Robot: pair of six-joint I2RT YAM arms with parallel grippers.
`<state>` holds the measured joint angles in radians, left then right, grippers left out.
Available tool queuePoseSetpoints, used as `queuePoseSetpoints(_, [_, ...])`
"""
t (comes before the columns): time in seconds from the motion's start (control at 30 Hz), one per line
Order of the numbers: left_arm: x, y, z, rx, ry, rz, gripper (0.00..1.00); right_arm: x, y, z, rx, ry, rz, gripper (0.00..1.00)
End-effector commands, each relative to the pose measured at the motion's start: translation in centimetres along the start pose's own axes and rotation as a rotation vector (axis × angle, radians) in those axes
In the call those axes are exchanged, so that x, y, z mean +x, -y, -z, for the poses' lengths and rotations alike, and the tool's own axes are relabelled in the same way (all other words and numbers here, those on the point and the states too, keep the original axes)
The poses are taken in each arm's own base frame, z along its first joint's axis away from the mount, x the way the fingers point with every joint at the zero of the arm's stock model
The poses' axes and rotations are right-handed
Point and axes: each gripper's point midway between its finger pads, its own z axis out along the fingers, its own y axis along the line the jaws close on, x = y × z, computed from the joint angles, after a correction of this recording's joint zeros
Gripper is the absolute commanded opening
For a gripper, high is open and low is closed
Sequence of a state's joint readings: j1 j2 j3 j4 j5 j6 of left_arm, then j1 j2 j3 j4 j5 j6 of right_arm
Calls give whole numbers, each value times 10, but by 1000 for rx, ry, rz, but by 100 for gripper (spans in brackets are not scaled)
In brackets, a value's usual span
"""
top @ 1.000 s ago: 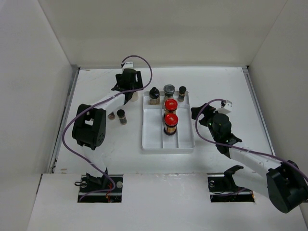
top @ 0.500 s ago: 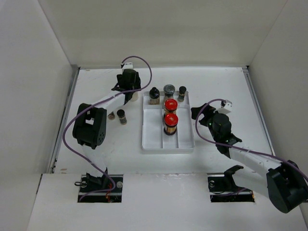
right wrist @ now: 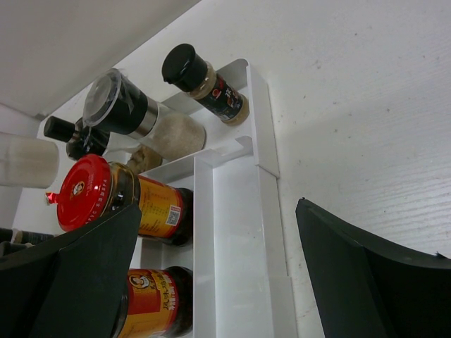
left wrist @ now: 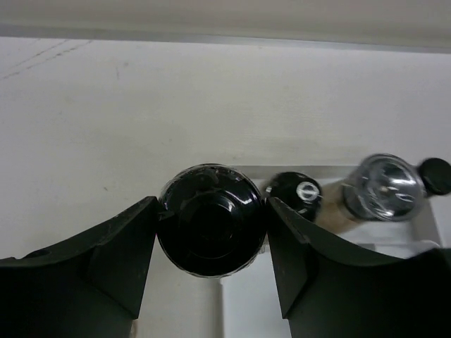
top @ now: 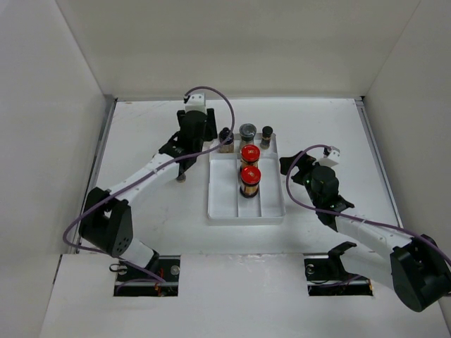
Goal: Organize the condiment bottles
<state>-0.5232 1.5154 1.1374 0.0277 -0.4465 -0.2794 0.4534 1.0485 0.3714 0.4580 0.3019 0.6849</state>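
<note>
My left gripper (top: 199,144) is shut on a black-capped jar (left wrist: 211,229), held just above the left edge of the white tray (top: 222,204). In the tray's back row stand a black-capped jar (top: 226,139), a grey-lidded jar (top: 247,132) and a small black-capped jar (top: 267,134). Two amber red-capped bottles (top: 250,153) (top: 249,176) stand in the middle compartment. My right gripper (top: 292,165) is open and empty beside the tray's right side. A small black-capped jar (top: 181,176) stands on the table left of the tray, partly hidden by my left arm.
White walls enclose the table on the left, back and right. The tray's rim (left wrist: 232,310) runs below the held jar. The red-capped bottles (right wrist: 88,193) are close to my right gripper's left finger.
My left arm has stretched out and carried the black-capped jar to the right, up to the tray's left edge. The right arm has not moved.
</note>
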Motion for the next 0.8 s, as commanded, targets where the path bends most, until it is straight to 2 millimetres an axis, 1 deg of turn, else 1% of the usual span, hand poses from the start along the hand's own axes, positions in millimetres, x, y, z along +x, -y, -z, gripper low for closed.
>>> queuePoseSetpoints(0.0, [-27, 28, 23, 72, 110, 55, 39, -21, -24, -1, -73, 61, -17, 99])
queuePoseSetpoints(0.1, [-14, 53, 30, 125, 92, 46, 38, -21, -24, -1, -74, 62, -18, 99])
queuePoseSetpoints(0.17, [-4, 68, 31, 151, 82, 35, 38, -22, -25, -1, -75, 64, -18, 99])
queuePoseSetpoints(0.3, [16, 84, 27, 170, 46, 10, 38, -24, -25, 2, -81, 70, -21, 99])
queuePoseSetpoints(0.37, [25, 87, 26, 168, 31, 3, 38, -24, -25, 2, -82, 71, -21, 99])
queuePoseSetpoints(0.47, [32, 87, 28, 149, 30, -18, 38, -24, -25, 1, -80, 69, -21, 99])
queuePoseSetpoints(0.57, [33, 84, 35, 127, 40, -26, 38, -23, -25, 1, -79, 68, -20, 99])
queuePoseSetpoints(0.77, [30, 66, 52, 80, 62, -28, 37, -24, -25, 1, -80, 69, -21, 99])
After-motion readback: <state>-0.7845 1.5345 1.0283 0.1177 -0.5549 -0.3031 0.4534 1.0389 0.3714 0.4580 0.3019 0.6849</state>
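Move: The left hand already holds the black-topped salt bottle by its cap, high above the table; the far end of the tray's empty left lane lies about 3 cm back, 7 cm right and 18 cm below it. The small black-capped bottle stands roughly 6 cm ahead and 7 cm right of the hand, the grinder 7 cm ahead and 14 cm right, and the far red-lidded jar level with it, 15 cm right. From the idle right hand that lane end is some 26 cm left, 5 cm ahead and 13 cm lower. The left hand carries the salt bottle about 9 cm to the right and 6 cm back, in over the tray's left lane to the near side of the small black-capped bottle, turning some 10 degrees clockwise on the way. It rises about a centimetre at first, then slows and sinks some 4 to 5 cm towards the lane, with the fingers keeping their pinch on the cap. ##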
